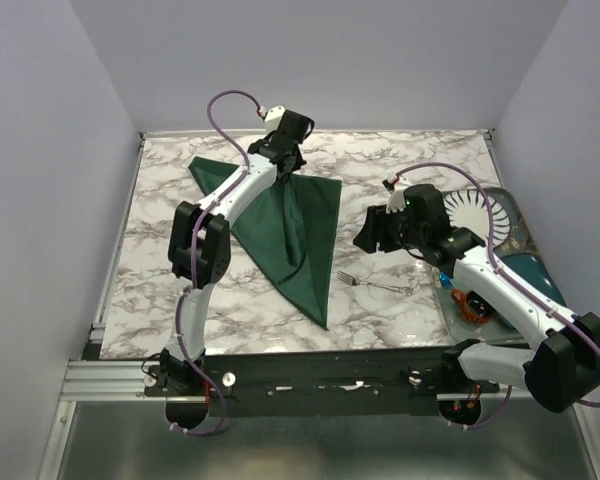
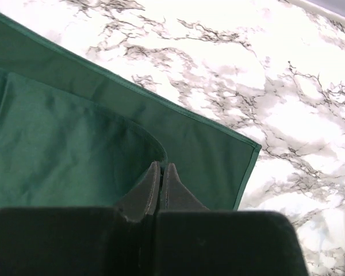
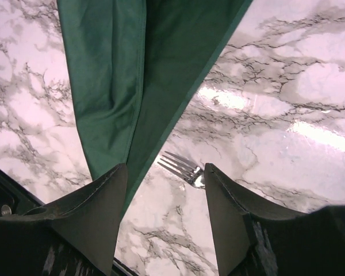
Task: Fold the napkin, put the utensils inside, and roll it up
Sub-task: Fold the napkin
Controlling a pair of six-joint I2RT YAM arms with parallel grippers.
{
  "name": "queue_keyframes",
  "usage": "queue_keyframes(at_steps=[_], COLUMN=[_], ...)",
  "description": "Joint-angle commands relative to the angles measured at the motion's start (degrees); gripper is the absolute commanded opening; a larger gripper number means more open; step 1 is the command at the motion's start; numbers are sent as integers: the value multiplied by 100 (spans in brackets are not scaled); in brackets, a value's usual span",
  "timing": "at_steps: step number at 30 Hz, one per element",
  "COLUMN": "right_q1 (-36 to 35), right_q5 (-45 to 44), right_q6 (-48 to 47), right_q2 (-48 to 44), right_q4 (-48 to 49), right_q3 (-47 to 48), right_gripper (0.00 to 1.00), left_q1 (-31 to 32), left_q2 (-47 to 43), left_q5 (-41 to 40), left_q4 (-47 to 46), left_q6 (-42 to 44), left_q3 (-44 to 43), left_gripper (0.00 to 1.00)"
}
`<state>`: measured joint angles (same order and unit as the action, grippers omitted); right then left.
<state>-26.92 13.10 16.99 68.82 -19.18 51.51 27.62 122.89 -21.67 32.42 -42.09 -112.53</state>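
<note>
The dark green napkin (image 1: 280, 225) lies on the marble table as a long, partly folded shape running from far left to near centre. My left gripper (image 1: 286, 165) is over its far part, shut on a raised fold of the cloth; in the left wrist view its fingertips (image 2: 154, 172) pinch the napkin (image 2: 75, 144) together. The silver fork (image 1: 380, 285) lies on the bare marble right of the napkin's near tip. My right gripper (image 1: 368, 240) hovers open above the table beside the napkin. In the right wrist view the fork's tines (image 3: 181, 167) show between the jaws of the right gripper (image 3: 164, 171), next to the napkin (image 3: 115, 75) edge.
A teal oval dish (image 1: 528, 262) and a clear patterned tray (image 1: 480, 208) sit at the table's right edge, partly under the right arm. An orange-and-black object (image 1: 470, 303) lies near them. Grey walls enclose the table on three sides.
</note>
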Motion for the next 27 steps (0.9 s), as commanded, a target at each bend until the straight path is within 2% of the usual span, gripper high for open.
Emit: queue_keyframes(at_steps=[1,9,27], right_q1=[134,213,327], right_q5=[-45,43,193], right_q6=[-12,-29,6], right_q2=[-79,26,123], right_q4=[2,37,134], right_q3=[-88,-114,-185], right_gripper=[65,64,64], left_q1=[191,429,569], left_q2=[358,859,1501], left_q5=[172,268,594], left_q4=[-34,-140,-140], left_q6=[341,860,1044], left_q3=[-453,-1069,-1596], left_gripper=[0,0,0])
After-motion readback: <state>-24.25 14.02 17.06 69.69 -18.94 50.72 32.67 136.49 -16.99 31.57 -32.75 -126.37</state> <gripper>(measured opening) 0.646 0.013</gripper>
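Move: The left hand holds the napkin's picked-up near-left corner in the air; the flat far-right corner it is bound for lies about 12 cm to its right, some 3 cm ahead and roughly 7 cm below. The napkin's far-left corner is about 28 cm to the left and 7 cm ahead. The fork lies some 28 cm back and 21 cm right. From the idle right hand, the far-right corner is about 22 cm ahead and 8 cm left. Rightward at a moderate pace, the left hand carries the pinched corner about 8 cm towards the napkin's far-right corner, sinking some 4 cm, with much of the drop coming as the sideways travel dies out. The wrist turns about 15 degrees clockwise on the way, and the closed fingers keep their grip on the cloth. ##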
